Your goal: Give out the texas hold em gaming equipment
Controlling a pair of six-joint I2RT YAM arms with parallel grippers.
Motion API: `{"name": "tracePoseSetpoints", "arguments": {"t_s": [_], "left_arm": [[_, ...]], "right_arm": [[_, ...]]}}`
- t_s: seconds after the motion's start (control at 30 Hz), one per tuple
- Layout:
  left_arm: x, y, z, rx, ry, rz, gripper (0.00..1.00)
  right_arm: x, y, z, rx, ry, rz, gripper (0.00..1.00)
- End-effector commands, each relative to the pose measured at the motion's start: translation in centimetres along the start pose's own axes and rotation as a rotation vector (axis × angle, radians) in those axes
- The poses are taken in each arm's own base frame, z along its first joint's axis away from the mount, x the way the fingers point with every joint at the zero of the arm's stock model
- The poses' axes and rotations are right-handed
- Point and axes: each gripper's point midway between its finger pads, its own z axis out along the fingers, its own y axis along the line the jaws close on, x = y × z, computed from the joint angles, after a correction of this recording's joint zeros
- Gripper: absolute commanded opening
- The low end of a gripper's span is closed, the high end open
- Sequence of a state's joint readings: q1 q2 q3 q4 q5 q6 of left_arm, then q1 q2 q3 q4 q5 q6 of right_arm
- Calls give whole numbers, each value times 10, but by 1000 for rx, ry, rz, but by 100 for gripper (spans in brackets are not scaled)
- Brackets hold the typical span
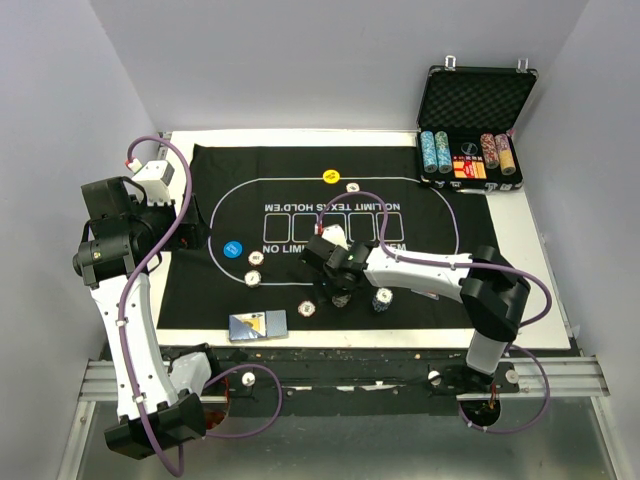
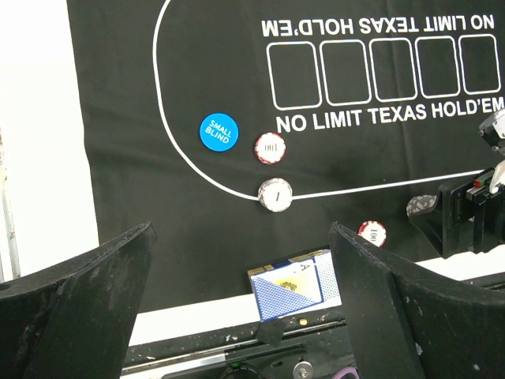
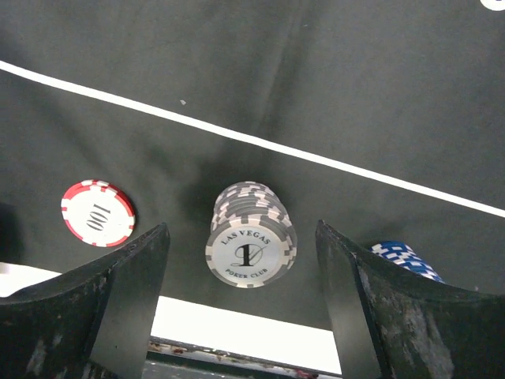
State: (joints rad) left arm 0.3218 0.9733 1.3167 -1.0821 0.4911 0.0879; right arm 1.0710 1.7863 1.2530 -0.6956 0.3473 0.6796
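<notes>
My right gripper (image 3: 241,230) is open and straddles a stack of white and grey poker chips (image 3: 250,245) on the mat; there is a gap on both sides. From above, the right gripper (image 1: 338,285) hangs over the mat's near middle. A red chip (image 3: 98,213) lies to its left and a blue chip stack (image 3: 402,257) to its right. My left gripper (image 2: 241,233) is open and empty, held above the mat's left side. Below it are the blue button (image 2: 218,131), a red chip (image 2: 270,148), a white chip (image 2: 275,194) and the blue-backed card deck (image 2: 293,289).
The black felt mat (image 1: 200,300) covers most of the white table. A yellow button (image 1: 331,176) and a white chip (image 1: 353,186) lie at the mat's far side. The open black case (image 1: 475,100) with rows of chips stands at the back right.
</notes>
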Motion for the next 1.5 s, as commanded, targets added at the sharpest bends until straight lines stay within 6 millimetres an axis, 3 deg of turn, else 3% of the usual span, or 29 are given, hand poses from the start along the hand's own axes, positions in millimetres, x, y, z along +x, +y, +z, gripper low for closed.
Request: {"name": "tracePoseSetpoints", "arguments": {"t_s": [0.0,0.73,1.0,1.17,1.47], "left_arm": [[-2,-3,-3,9,-13,-2,99],[-3,1,-5,-11,-13,8,99],[-3,-1,-5,-2,-15,5,99],[-2,-1,-5,-5,-15,9,99],[-2,1,-5,-13,-14,5,99]], "right_arm": [[7,3,11,-28,32,13,81],[14,-2,19,-28,50,32,51],[15,-1,19,-43,54,30,48],[24,-6,24,-25,75,22,55],[21,-5,20,-38,56,38,52]]}}
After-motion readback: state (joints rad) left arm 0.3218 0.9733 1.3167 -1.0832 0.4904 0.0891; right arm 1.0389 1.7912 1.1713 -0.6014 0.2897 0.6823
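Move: The stack of white "1" chips stands almost straight below the right hand, its middle some 3 cm under the still-parting fingers' midpoint. The red-and-white 100 chips lie about 8 cm to the left and 3 cm nearer the robot, while the blue chip stack stands about 9 cm to the right and 1 cm back. From the idle left hand, the white stack is roughly 30 cm to the right, 3 cm back and 26 cm below. The white chip stack is taken between the right hand's fingertips: the hand sinks about 1.5 cm over it while the fingers go on closing from wide to about half open, bringing a pad against each side near the top. The hand then eases down a bit more, about 2 cm in all, with the fingers kept at that gap around the stack. ##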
